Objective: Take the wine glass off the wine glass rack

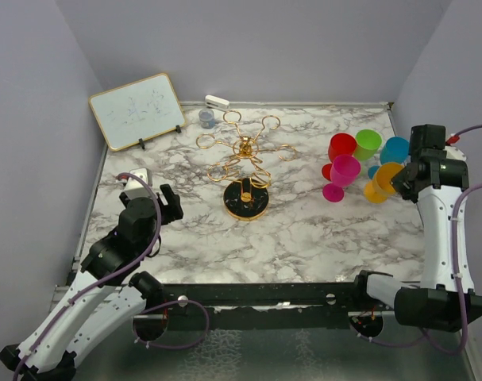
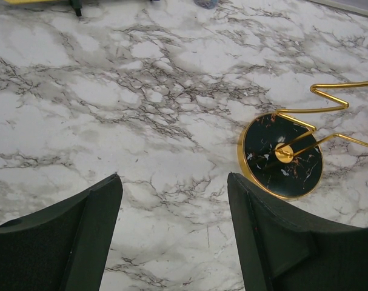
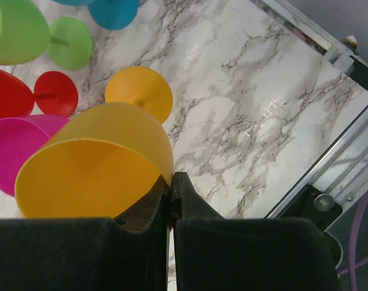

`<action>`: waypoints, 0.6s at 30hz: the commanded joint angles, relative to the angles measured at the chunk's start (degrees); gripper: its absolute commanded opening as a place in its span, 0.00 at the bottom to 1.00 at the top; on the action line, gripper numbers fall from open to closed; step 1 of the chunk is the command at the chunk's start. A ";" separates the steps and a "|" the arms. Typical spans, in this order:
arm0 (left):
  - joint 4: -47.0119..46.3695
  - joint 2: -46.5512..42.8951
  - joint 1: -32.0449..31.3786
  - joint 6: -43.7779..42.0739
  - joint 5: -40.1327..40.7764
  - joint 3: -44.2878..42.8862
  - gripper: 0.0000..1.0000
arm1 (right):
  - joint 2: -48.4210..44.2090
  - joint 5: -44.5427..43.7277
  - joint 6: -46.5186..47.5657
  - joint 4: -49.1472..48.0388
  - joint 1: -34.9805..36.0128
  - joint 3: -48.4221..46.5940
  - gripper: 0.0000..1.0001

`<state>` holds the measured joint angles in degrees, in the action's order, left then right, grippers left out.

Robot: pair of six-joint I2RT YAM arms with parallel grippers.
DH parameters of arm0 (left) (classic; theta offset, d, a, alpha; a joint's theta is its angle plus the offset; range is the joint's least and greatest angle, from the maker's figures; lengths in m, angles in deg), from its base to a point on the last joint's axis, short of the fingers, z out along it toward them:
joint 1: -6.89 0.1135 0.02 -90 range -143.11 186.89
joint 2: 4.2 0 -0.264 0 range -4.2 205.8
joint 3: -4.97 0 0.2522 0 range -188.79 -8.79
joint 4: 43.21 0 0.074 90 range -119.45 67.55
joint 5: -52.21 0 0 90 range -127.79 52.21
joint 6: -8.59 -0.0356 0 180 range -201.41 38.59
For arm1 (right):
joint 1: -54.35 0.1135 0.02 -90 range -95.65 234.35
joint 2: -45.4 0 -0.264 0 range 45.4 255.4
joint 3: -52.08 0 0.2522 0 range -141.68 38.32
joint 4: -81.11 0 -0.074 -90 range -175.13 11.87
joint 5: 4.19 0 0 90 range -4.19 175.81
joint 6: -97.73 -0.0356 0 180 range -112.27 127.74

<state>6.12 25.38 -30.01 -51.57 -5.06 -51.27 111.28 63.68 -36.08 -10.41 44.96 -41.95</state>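
Note:
The gold wire wine glass rack (image 1: pixel 242 151) stands mid-table on its round black base (image 1: pixel 245 200), and no glass hangs on its arms. An orange wine glass (image 1: pixel 386 178) is at the right, beside the other coloured glasses. My right gripper (image 1: pixel 403 181) is shut on its rim. In the right wrist view one finger is inside the orange bowl (image 3: pixel 93 163) and the other outside, with the right gripper (image 3: pixel 171 182) pinching the wall. My left gripper (image 1: pixel 171 205) hovers left of the rack, open and holding nothing. The left wrist view shows the left gripper (image 2: pixel 174 230) above bare marble, the rack's base (image 2: pixel 282 155) to its right.
Red (image 1: pixel 341 146), green (image 1: pixel 367 144), teal (image 1: pixel 395 149) and magenta (image 1: pixel 344 171) glasses cluster at the right. A small whiteboard (image 1: pixel 136 109) leans at the back left, with a little blue-grey cup (image 1: pixel 206 118) and a white object (image 1: pixel 217 101) near it. Walls enclose three sides.

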 commanded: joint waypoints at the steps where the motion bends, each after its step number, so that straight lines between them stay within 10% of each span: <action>1: 0.92 0.04 -0.43 0.15 2.07 -0.68 0.72 | -0.15 -2.00 -2.46 -5.11 -0.46 3.60 0.01; 18: 1.53 0.73 -0.51 0.55 3.37 -0.76 0.72 | 10.94 3.57 0.70 -15.66 -0.46 4.68 0.01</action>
<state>6.29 26.21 -30.32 -51.48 -3.97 -51.27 120.84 65.00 -35.79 -20.92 44.85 -36.95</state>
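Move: The right hand already pinches the yellow glass by its bowl rim and carries it to the open spot about 11 cm ahead, 2 cm left and some 23 cm below. From that hand the pink glass stands about 10 cm ahead and 11 left, the blue 17 ahead and 3 right, the green 19 ahead and 3 left, all roughly 15 cm lower. From the left hand the spot lies some 11 cm ahead, 62 right and 22 below. Down first, nearly straight for about 2.5 cm, then forward and down together, the right hand takes the upright yellow glass towards the open spot right of the pink glass and in front of the green and blue ones, in all some 5 cm each way. The shut fingers keep their pinch on the rim and the wrist barely tilts. ##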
